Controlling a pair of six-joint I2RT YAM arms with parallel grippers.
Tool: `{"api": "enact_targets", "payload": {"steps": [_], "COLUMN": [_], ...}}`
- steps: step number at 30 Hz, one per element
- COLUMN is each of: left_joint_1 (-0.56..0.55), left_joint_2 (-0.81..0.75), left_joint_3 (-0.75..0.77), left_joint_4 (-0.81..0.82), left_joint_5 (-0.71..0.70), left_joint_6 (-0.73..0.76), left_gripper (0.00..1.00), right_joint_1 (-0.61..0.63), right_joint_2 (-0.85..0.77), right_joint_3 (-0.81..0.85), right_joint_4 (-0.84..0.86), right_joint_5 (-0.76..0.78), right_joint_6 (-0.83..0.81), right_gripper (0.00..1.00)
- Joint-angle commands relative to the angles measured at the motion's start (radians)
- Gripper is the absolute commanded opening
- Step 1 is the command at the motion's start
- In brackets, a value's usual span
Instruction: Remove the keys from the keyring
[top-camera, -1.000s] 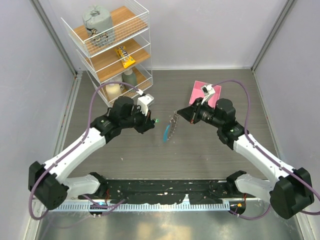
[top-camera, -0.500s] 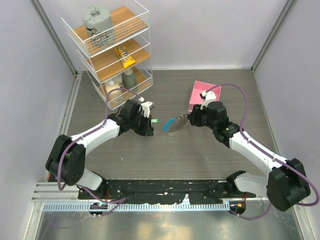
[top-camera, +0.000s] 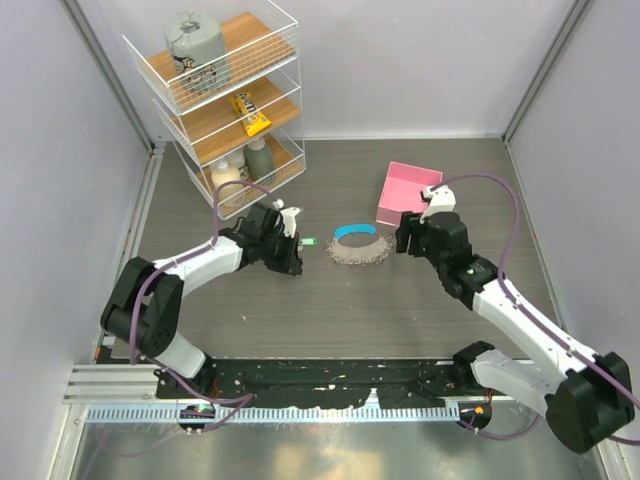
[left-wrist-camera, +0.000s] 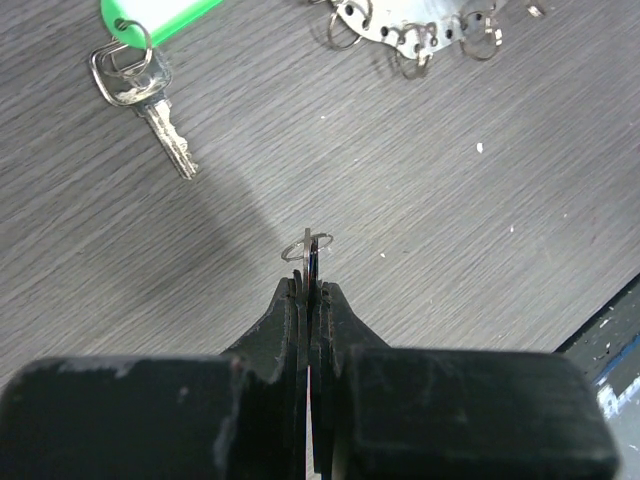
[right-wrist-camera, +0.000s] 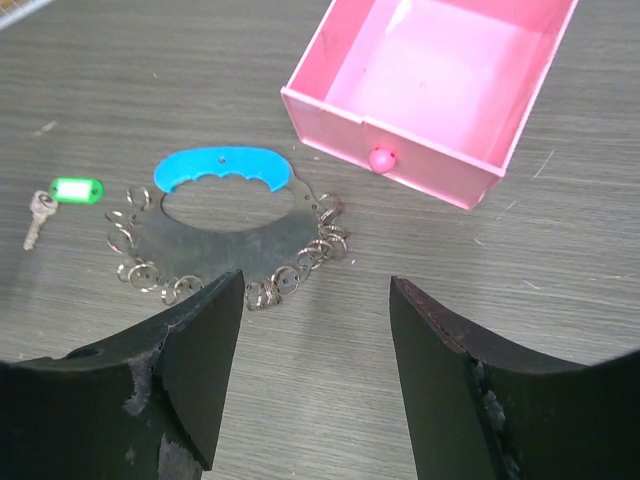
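Note:
The keyring (right-wrist-camera: 215, 238) lies flat on the table: a grey metal loop with a blue band (right-wrist-camera: 222, 168) and a fringe of small split rings (right-wrist-camera: 300, 262). In the top view the keyring (top-camera: 358, 250) lies between both arms. My right gripper (right-wrist-camera: 315, 280) hovers open just right of it, holding nothing, also seen from above (top-camera: 403, 240). One loose key with a green tag (left-wrist-camera: 140, 85) lies left of the keyring. My left gripper (left-wrist-camera: 310, 280) is shut on a thin key seen edge-on, whose small ring (left-wrist-camera: 307, 245) pokes out past the tips.
A pink open box (top-camera: 408, 194) sits behind the right gripper, its knob facing the keyring. A white wire shelf rack (top-camera: 225, 100) with a bag, a snack and bottles stands at the back left. Grey walls close in on both sides.
My right gripper opened and let go of the keyring, which dropped from upright to flat on the table. The right arm drew back to the right. The left arm lowered towards the table.

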Motion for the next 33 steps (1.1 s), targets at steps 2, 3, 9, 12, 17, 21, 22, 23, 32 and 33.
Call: {"api": "enact_targets", "payload": {"steps": [2,3,9,12,17,21,22,23,32,33], "left_joint_1": [0.030,0.039,0.054,0.053,0.053,0.051,0.051,0.051,0.051,0.051], "left_joint_2": [0.042,0.057,0.018,-0.122,-0.312,-0.493,-0.563,-0.629,-1.259,-1.309], "left_joint_3": [-0.006,-0.002,-0.011,-0.047,-0.013,-0.065,-0.102,-0.136,-0.390,-0.425], "left_joint_4": [0.028,0.024,0.033,0.035,-0.084,-0.101,-0.085,-0.066,0.012,0.020], "left_joint_5": [-0.030,-0.027,-0.095,-0.171,-0.340,-0.446,-0.461,-0.471,-0.604,-0.618], "left_joint_6": [0.011,0.008,-0.011,-0.041,-0.104,-0.121,-0.121,-0.124,-0.123,-0.118], "left_gripper": [0.00,0.00,1.00,1.00,1.00,1.00,1.00,1.00,1.00,1.00], "right_joint_1": [0.003,0.003,0.001,0.003,0.001,0.001,0.001,0.001,0.001,0.000], "right_joint_2": [-0.156,-0.170,-0.210,-0.213,-0.314,-0.394,-0.411,-0.455,-0.889,-0.929], "right_joint_3": [-0.053,-0.067,-0.067,-0.061,-0.081,0.035,0.058,0.062,-0.038,-0.050], "right_joint_4": [0.059,0.070,0.061,0.050,0.088,-0.096,-0.136,-0.145,-0.136,-0.136], "right_joint_5": [0.047,0.047,0.021,0.017,0.060,-0.005,0.004,0.021,0.130,0.130], "right_joint_6": [0.036,0.037,0.028,0.039,0.146,0.063,0.051,0.045,-0.050,-0.059], "right_gripper": [0.66,0.66,0.66,0.66,0.99,0.95,0.95,0.95,0.96,0.95]}}
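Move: Still pinched by its ring, the black-tagged key is to go on bare table about 4 cm below the left hand and 2 cm to its left; the green-tagged key lies 6 cm ahead of that hand, and the keyring, blue handle outward, 15 cm right and 6 cm ahead. From the empty right hand the keyring lies some 8 cm left, 4 cm ahead and 14 cm below, the pink box about 15 cm ahead and 4 cm right. Lowering the black-tagged key about 3 cm and drifting a little left, the left fingers swing wide open and let go of it at the table, then the hand climbs away, left and finally back, tipping up some 40 degrees and turning counter-clockwise. The right hand, already clear of the keyring, rises about 17 cm and draws back and somewhat right with one pause, tilting up and opening wider. ##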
